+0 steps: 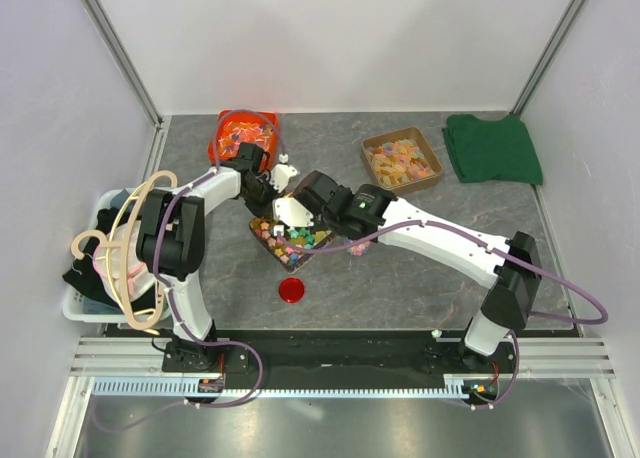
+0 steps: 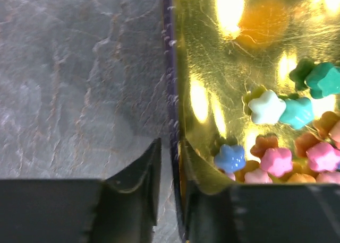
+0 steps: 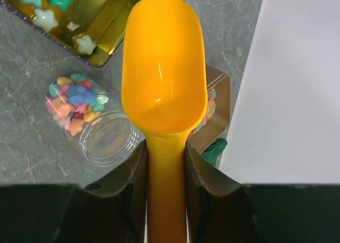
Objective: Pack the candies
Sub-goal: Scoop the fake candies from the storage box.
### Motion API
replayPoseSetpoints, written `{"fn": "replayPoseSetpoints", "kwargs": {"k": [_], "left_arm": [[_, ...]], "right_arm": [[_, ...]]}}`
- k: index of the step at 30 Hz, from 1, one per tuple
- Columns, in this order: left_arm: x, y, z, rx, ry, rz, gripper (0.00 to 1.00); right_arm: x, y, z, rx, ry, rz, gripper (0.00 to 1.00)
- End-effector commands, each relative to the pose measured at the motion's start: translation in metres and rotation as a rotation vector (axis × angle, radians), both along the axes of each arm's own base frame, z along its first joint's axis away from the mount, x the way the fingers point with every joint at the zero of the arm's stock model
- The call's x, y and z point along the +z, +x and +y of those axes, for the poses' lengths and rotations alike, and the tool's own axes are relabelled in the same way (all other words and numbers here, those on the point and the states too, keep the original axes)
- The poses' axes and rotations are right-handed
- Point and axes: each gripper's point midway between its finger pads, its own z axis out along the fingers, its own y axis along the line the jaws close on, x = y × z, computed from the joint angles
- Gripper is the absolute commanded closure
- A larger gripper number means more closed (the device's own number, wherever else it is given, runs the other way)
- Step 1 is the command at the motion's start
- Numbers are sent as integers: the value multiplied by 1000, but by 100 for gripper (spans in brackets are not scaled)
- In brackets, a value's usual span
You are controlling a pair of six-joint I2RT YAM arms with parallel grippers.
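Note:
The candies lie in a gold-lined tray at mid-table; close up they are small chunky pieces in blue, pink, white and teal. My left gripper straddles the tray's wall. Its inner finger is against the wall, and a thin gap shows on the outer side. My right gripper is shut on the handle of an empty orange scoop. Below the scoop a clear jar stands upright, partly filled with candies. From above, both grippers meet over the tray.
A red lid lies in front of the tray. Behind it are an orange-red tray and a brown tray of other sweets. A green cloth lies back right. A white bin with hangers stands at the left edge.

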Motion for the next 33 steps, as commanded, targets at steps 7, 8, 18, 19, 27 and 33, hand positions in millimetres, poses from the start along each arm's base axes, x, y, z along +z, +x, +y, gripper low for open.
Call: {"fn": "replayPoseSetpoints", "kwargs": {"k": [7,8,18,19,27,33], "left_arm": [[2,27,0,-104,185,-132,98],[5,29,-1,-128,199,-151,98],[52,60,-14,-299,318,-347,98],[57,61,-16,-309,316,-364,98],[81,61,-21,-393,339,-467,98],[103,66,-25,-434,374,-550,98]], "right_arm": [[-19,-6,11,124,-177,60,100],[-18,-5,13,133,-181,61,100],[-43,-2,21,206,-344,116,100],[-44,0,22,209,-351,113,100],[-48,9,18,205,-427,80,100],[-51,9,17,206,-433,86,100]]}}
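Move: The gold tray's far-left wall stands right between the left hand's half-shut fingers, its middle about 1 cm below their point. The tray's candies lie some 7 cm back and 3 cm right of that hand, and the orange bin about 13 cm ahead and 3 cm left. From the right hand, which holds the yellow scoop, the candies lie roughly 10 cm left, 1 cm back and 19 cm below; the clear jar is about 6 cm right, 1 cm back and 17 cm below. Close the left gripper on the tray's far-left wall. Keeping that pinch, raise the wall about 6 cm while carrying it 5 cm forward and a little right, turning clockwise and tipping the forward and left sides up. Meanwhile lower the right hand some 7 cm with the scoop still gripped, towards the tray, rolling its left side down about 25 degrees. ##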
